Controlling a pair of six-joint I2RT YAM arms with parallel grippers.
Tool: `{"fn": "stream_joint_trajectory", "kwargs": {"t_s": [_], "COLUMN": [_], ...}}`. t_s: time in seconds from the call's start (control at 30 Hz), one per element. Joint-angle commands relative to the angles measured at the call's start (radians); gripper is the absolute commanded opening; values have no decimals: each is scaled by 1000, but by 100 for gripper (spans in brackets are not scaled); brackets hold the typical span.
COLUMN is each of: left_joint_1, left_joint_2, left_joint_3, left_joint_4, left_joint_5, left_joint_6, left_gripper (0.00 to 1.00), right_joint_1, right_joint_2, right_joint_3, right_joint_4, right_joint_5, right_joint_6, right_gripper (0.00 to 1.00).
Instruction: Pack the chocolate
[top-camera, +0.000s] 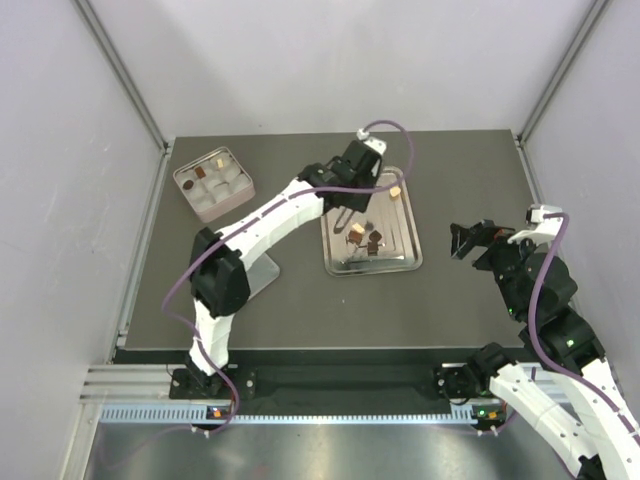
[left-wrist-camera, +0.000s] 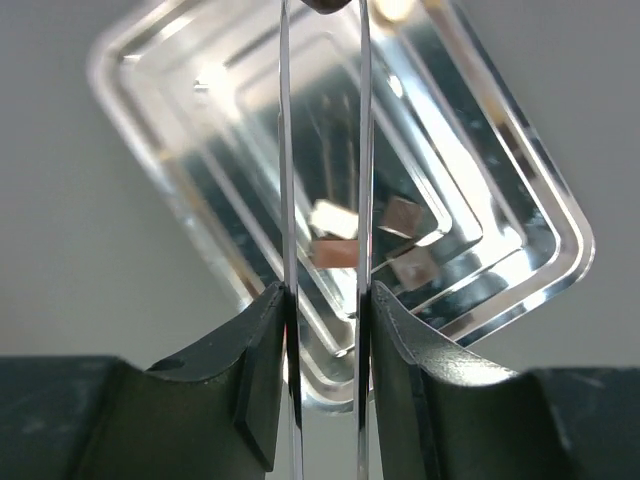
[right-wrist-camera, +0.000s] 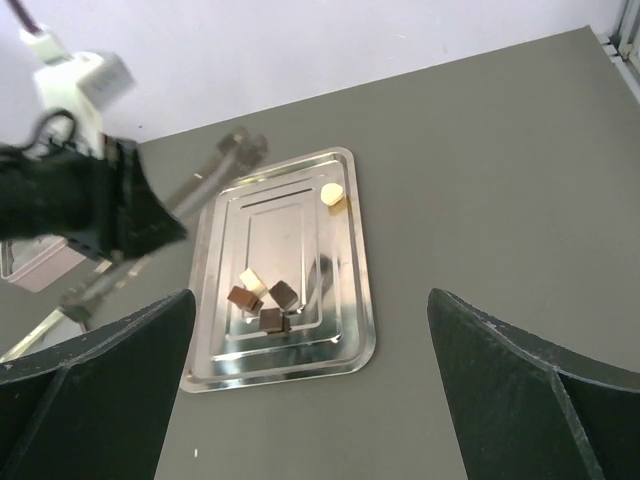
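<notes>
A steel tray (top-camera: 400, 262) lies mid-table. Several pieces of chocolate (top-camera: 365, 238) are bunched at its near end: cream (right-wrist-camera: 250, 281), mid brown (right-wrist-camera: 240, 297) and two dark ones (right-wrist-camera: 283, 292). One cream piece (right-wrist-camera: 331, 193) sits alone at the far right corner. My left gripper (left-wrist-camera: 322, 20) hangs above the tray. Its long thin metal blades (left-wrist-camera: 285, 150) are shut on a dark brown piece of chocolate (left-wrist-camera: 325, 5) at their tips, at the frame's top edge. My right gripper (top-camera: 462, 240) stands wide open to the right of the tray, holding nothing.
A pink compartmented tin (top-camera: 213, 183) with several pieces in it stands at the back left. A pale flat object (top-camera: 262, 272) lies by the left arm's elbow. Grey walls and frame posts close in the table on three sides.
</notes>
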Motion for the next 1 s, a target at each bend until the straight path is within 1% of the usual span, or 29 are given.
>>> {"fn": "stream_joint_trajectory", "kwargs": {"t_s": [0.0, 0.03, 0.1, 0.13, 0.2, 0.23, 0.27, 0.3, 0.33, 0.4, 0.43, 0.53, 0.67, 0.97], "left_joint_1": [68, 111, 160, 221, 292, 363, 399, 433, 489, 543, 594, 668, 715, 757], "left_joint_2": [-115, -130, -178, -191, -230, -241, -259, -265, -273, -282, -278, -258, -213, -120], "left_joint_3": [58, 58, 50, 41, 27, 9, 1, -8, -28, -45, -54, -71, -90, -105], "left_joint_4": [-88, -97, -123, -133, -148, -154, -157, -159, -154, -153, -153, -150, -124, -94], "left_joint_5": [-62, -72, -80, -82, -71, -57, -39, -34, -29, -3, 7, 52, 107, 115], "left_joint_6": [-14, -15, -14, -12, -17, -18, -21, -23, -23, -26, -32, -41, -50, -61], "left_gripper": [41, 40, 40, 40, 40, 40, 41, 41, 41, 41, 41, 41, 40, 40], "right_joint_1": [0, -2, -2, -2, -2, 0, 0, 0, 0, -2, -2, -2, -2, -2], "right_joint_2": [-1, -2, -7, -9, -12, -12, -10, -9, -7, -2, 4, 14, 34, 51], "right_joint_3": [28, 28, 20, 15, 5, 1, -6, -9, -11, -18, -23, -31, -45, -40], "right_joint_4": [44, 44, 47, 51, 56, 64, 67, 71, 79, 87, 93, 104, 133, 146], "right_joint_5": [-10, -11, -13, -17, -23, -26, -31, -43, -49, -63, -65, -63, -65, -66], "right_joint_6": [10, 11, 14, 16, 24, 25, 30, 31, 33, 33, 33, 27, 17, 8], "right_gripper": [100, 100, 100, 100, 100, 100, 100, 100, 100, 100, 100, 100, 100, 100]}}
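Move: The left hand holds the tongs with a brown chocolate at their tips, and the box of paper cups it is bound for stands about 38 cm to its left, 15 cm ahead and 15 cm below. The four bunched chocolates lie on the tray some 2 cm ahead, 5 cm right and 16 cm down; the clear lid lies about 31 cm left and 7 cm back, 17 cm down. From the right hand the box is roughly 72 cm left, 32 cm ahead and 28 cm below. Still pinching the tongs shut on the brown chocolate, the left hand swings some 34 cm to its left and about 8 cm forward, away from the tray and past the far side of the clear lid to the cup box, arching up about 8 cm on the way and sinking back to its starting height by the end. The wrist turns about 40 degrees counter-clockwise, which brings the tongs' tips over the box, and tips down slightly at the end with the finger gap unchanged, while the empty, wide-open right hand drifts about 2 cm left and a little forward. ##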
